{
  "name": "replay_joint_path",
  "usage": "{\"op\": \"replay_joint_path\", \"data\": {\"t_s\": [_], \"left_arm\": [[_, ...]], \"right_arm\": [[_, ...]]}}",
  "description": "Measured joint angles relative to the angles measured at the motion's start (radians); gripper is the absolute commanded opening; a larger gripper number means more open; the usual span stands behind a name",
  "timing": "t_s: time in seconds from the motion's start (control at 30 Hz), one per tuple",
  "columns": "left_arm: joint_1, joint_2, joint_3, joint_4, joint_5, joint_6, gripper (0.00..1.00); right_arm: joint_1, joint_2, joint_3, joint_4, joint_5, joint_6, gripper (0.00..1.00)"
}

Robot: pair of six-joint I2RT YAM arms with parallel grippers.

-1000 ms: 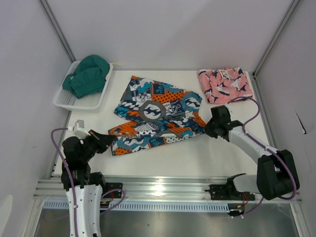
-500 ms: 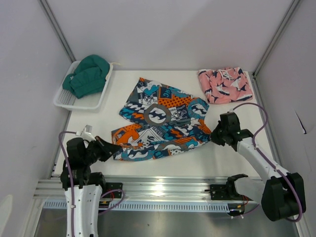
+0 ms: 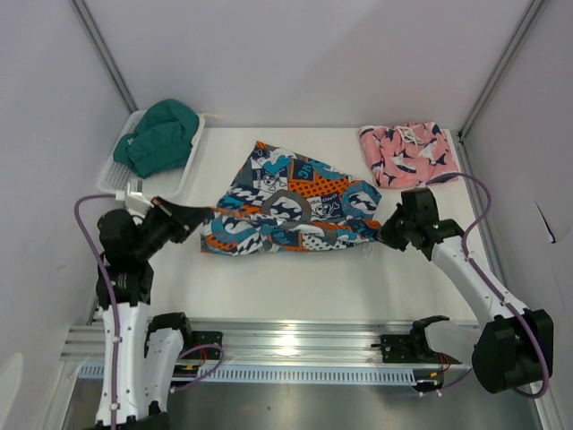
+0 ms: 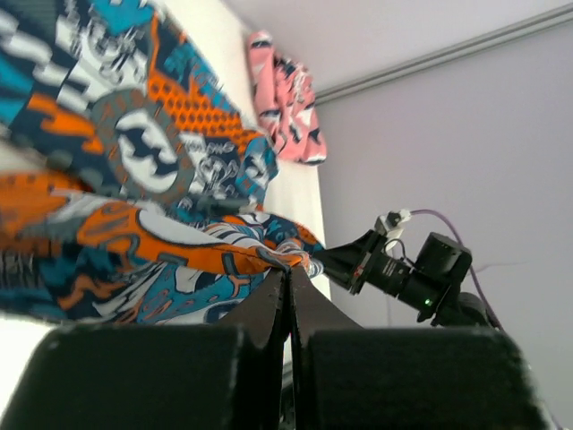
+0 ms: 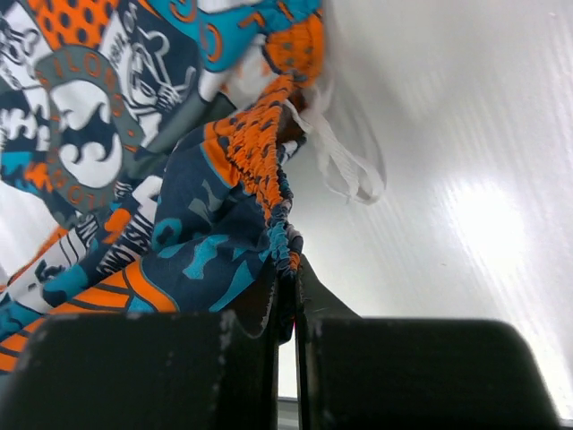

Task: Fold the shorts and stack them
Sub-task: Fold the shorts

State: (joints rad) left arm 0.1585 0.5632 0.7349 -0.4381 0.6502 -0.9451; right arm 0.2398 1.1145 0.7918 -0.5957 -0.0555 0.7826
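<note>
The teal, orange and navy patchwork shorts (image 3: 291,204) are stretched across the middle of the table, their near edge lifted between the two arms. My left gripper (image 3: 204,215) is shut on the left hem of these shorts (image 4: 179,242). On the right, my right gripper (image 3: 385,235) is shut on the gathered waistband (image 5: 273,215), with the white drawstring (image 5: 345,161) dangling beside it. The pink shark-print shorts (image 3: 408,154) lie folded at the back right corner, also in the left wrist view (image 4: 282,107).
A white basket (image 3: 121,184) at the back left holds a green garment (image 3: 159,136). Grey walls close in both sides and the back. A metal rail (image 3: 295,340) runs along the near edge.
Both grippers rose and the left one moved toward the back, carrying the near edge of the patchwork shorts up and over its far part. The left arm swung up and back; the cloth now hangs taut between them.
</note>
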Motion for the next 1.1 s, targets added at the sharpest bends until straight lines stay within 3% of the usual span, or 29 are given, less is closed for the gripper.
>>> {"op": "replay_joint_path", "data": {"t_s": [0.57,1.1], "left_arm": [[-0.040,0.625,0.185,0.612,-0.016,-0.113,0.00],[-0.146,1.071,0.439,0.902,-0.019,-0.150,0.00]], "right_arm": [[-0.039,0.350,0.353,-0.044,-0.002,0.169,0.00],[-0.109,0.423,0.348,0.001,0.003,0.315,0.00]]}}
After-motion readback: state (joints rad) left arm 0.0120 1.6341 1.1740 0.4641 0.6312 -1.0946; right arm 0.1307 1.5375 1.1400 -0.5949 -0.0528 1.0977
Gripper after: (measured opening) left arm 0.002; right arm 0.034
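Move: Each hand already pinches the shorts; their spread middle lies about 27 cm ahead of the left hand, 21 cm to its right and some 26 cm below. From the right hand it is about 25 cm ahead, 26 cm left and 10 cm lower. The pink stack sits 40 cm ahead of the right hand, 8 cm right; the basket is 40 cm ahead of the left hand, 21 cm left. Both hands keep pinching the shorts and carry them forward, left about 25 cm, right 10 cm while turning clockwise. ##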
